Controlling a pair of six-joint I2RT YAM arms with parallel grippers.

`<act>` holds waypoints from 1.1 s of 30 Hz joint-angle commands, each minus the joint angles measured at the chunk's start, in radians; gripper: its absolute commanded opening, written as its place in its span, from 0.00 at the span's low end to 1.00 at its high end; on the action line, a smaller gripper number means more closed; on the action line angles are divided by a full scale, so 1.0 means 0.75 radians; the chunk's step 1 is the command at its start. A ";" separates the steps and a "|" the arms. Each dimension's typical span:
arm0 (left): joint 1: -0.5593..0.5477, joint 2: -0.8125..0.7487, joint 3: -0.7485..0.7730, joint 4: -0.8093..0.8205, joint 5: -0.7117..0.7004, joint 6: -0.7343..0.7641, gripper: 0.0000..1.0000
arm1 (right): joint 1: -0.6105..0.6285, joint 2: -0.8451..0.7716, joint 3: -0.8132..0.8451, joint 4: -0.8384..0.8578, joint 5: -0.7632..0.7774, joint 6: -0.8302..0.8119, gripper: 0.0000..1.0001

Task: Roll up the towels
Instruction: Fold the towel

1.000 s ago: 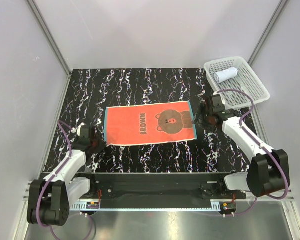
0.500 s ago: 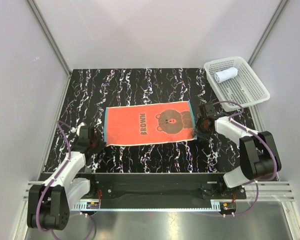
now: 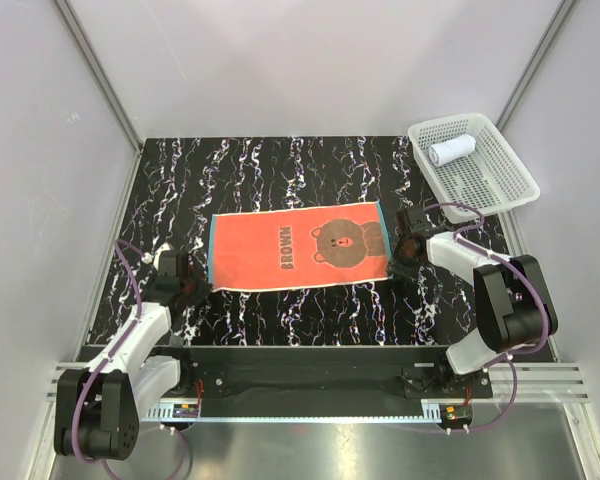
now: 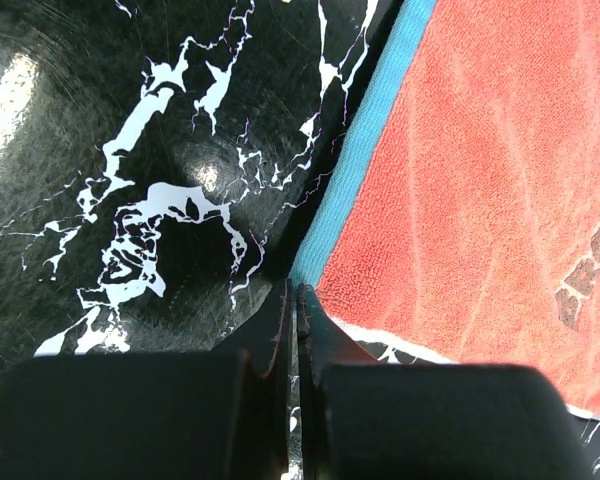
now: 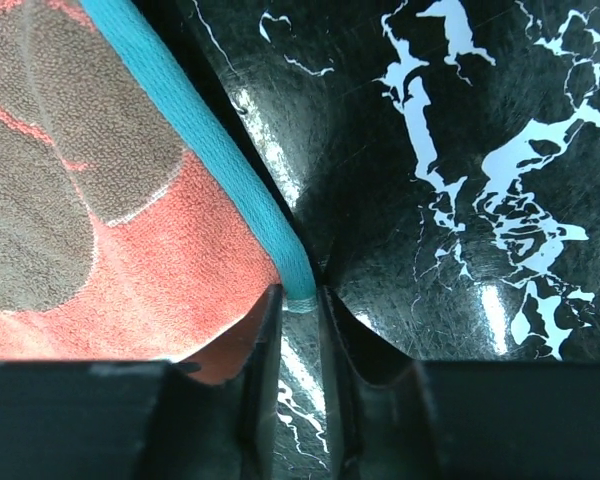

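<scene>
The orange-red towel (image 3: 295,248) lies flat in the middle of the black marble table, teal-edged, with a brown bear and the word BROWN on it. My left gripper (image 3: 202,288) (image 4: 296,290) is shut at its near-left corner, where the teal edge (image 4: 355,170) runs into the fingertips. My right gripper (image 3: 394,267) (image 5: 300,295) is at the near-right corner. Its jaws stand a narrow gap apart, and the end of the teal edge (image 5: 230,170) sits between the tips. The white towel (image 3: 450,150) lies rolled in the basket.
A white mesh basket (image 3: 500,203) stands at the back right corner of the table, just behind the right arm. Grey walls and metal frame posts enclose the table on three sides.
The right gripper has come down from beside the basket to the towel's near-right corner, and its jaws have narrowed around that corner. The left arm and the towel have stayed put.
</scene>
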 commanded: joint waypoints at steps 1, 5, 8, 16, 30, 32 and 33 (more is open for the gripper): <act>0.002 0.006 0.060 0.027 0.017 0.023 0.00 | -0.006 0.033 -0.004 0.041 0.039 0.005 0.24; 0.002 -0.006 0.068 0.006 0.009 0.033 0.00 | -0.006 0.027 -0.014 0.045 0.035 0.005 0.06; 0.002 -0.034 0.080 -0.033 -0.001 0.041 0.00 | -0.006 -0.010 -0.020 0.023 0.031 0.003 0.00; 0.002 -0.184 0.115 -0.172 0.076 0.002 0.00 | -0.006 -0.239 -0.057 -0.078 -0.031 0.023 0.00; 0.002 -0.337 0.219 -0.364 0.121 -0.002 0.00 | -0.006 -0.618 -0.026 -0.399 0.035 0.111 0.00; 0.002 -0.266 0.278 -0.346 0.133 0.037 0.00 | -0.006 -0.571 0.045 -0.397 0.049 0.083 0.00; 0.002 -0.233 0.299 -0.333 0.150 0.053 0.00 | -0.008 -0.516 0.074 -0.397 0.053 0.077 0.00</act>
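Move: The right fingers, part closed, straddle the orange towel's near right corner, practically at the hand point. Of that corner, the bear print is about 10 cm left and 7 cm farther out, the towel's far right corner about 17 cm out and 3 cm left, and the white basket about 18 cm right and 24 cm out. The left hand already has the near left corner between its fingertips; the near right corner is some 40 cm to its right and 2 cm farther out. Staying almost still at first, the right hand shuts its fingers to pinch the near right corner. Then it rises about 8 cm while drawing back some 5 cm towards the base. The left hand, still shut on the near left corner, goes up with it by about 6 cm, easing back roughly 2 cm. ##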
